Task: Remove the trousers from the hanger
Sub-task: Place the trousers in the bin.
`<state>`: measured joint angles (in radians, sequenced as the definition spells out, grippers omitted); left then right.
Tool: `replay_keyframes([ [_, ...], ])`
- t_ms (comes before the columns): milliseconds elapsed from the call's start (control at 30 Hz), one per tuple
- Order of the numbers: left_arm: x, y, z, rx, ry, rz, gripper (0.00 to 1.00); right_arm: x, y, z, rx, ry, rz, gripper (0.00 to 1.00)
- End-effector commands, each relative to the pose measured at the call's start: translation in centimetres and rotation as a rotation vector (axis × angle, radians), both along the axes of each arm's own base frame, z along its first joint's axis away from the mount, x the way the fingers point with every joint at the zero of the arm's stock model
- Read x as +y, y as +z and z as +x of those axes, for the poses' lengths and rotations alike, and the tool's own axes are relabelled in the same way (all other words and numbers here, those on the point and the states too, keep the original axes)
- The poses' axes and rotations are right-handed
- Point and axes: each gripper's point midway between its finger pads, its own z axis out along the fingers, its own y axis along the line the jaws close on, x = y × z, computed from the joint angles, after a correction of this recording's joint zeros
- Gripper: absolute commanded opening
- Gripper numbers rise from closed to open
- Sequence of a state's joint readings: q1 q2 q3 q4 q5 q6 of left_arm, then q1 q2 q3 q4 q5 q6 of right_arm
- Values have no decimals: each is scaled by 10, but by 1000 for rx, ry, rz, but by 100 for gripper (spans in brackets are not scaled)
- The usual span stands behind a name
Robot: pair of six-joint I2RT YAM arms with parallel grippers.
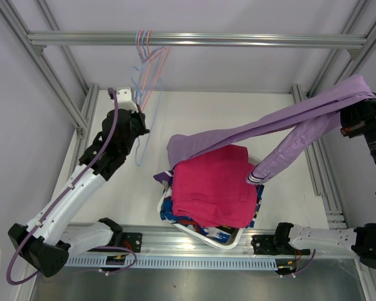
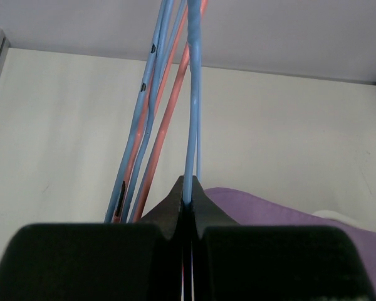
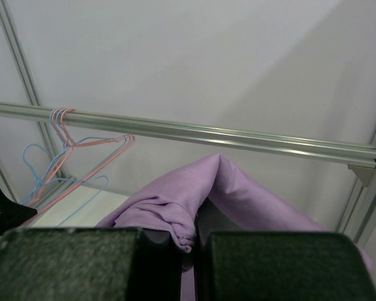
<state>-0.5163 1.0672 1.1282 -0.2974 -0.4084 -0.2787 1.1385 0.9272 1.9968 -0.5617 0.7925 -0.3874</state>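
My left gripper (image 1: pixel 140 120) (image 2: pixel 188 199) is shut on the thin wire of a blue hanger (image 1: pixel 140 147) (image 2: pixel 192 119), below the rail. My right gripper (image 1: pixel 356 113) (image 3: pixel 189 241) is raised at the far right, shut on a bunched fold of the lilac trousers (image 1: pixel 269 128) (image 3: pixel 169 200). The lilac cloth stretches from it down to the left. Its far end drapes over the pile, and its striped cuff (image 1: pixel 255 177) hangs beside the bright pink trousers (image 1: pixel 216 185). No part of it is on the hanger I hold. Blue-white patterned trousers (image 1: pixel 174 216) show under the pink ones.
A white basket (image 1: pixel 203 235) near the front edge holds the pile of trousers. Pink and blue bare hangers (image 1: pixel 147 59) (image 3: pixel 69 147) hang from the aluminium rail (image 1: pixel 238 40) (image 3: pixel 238 137) at the back left. Frame posts (image 1: pixel 318 150) stand at both sides of the table.
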Motion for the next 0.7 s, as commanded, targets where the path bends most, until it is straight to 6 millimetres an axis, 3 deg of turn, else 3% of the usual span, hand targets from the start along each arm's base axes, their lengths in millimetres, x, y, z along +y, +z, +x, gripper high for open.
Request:
replay_keyframes([
  [0,3,25,5,-61,12,-13,1,-23,22,-17,-66,38,56,0],
  [100,3,24,6,-58,11,-12,0,-25,18,-26,-68,91,57,0],
  [200,4,24,6,-58,11,-14,0,-5,2,-33,-48,198,-18,0],
  [400,3,21,8,-50,14,-8,0,72,-49,-50,68,511,-129,0],
  [433,4,21,8,-50,13,-6,0,93,-63,-57,102,601,-154,0],
  [600,2,20,9,-47,9,-7,1,159,-117,-82,258,883,-256,0],
  [667,1,18,10,-41,8,-6,0,182,-140,-81,316,931,-289,0],
])
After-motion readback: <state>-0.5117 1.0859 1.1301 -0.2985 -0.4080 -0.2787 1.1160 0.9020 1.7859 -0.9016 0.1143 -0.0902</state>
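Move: The bin that I'm taking the lilac trousers to has its middle some 24 cm to my right hand's left, about 10 cm ahead and roughly 52 cm below. The fuchsia trousers top its pile, around 23 cm left, 11 cm ahead and 48 cm down; a purple cloth corner sticks out about 15 cm left of them and 3 cm farther out. From my left hand, the bin's middle is about 20 cm right, 7 cm back and 23 cm below. With the lilac trousers stretched out to the right and still pinched by one end, I edge back, then my right hand sweeps left about 14 cm and sinks about 12 cm towards the bin, speeding up and drawing back a little. The hand swings round some 40 degrees counter-clockwise and tips downward, the fingers keeping their hold. ##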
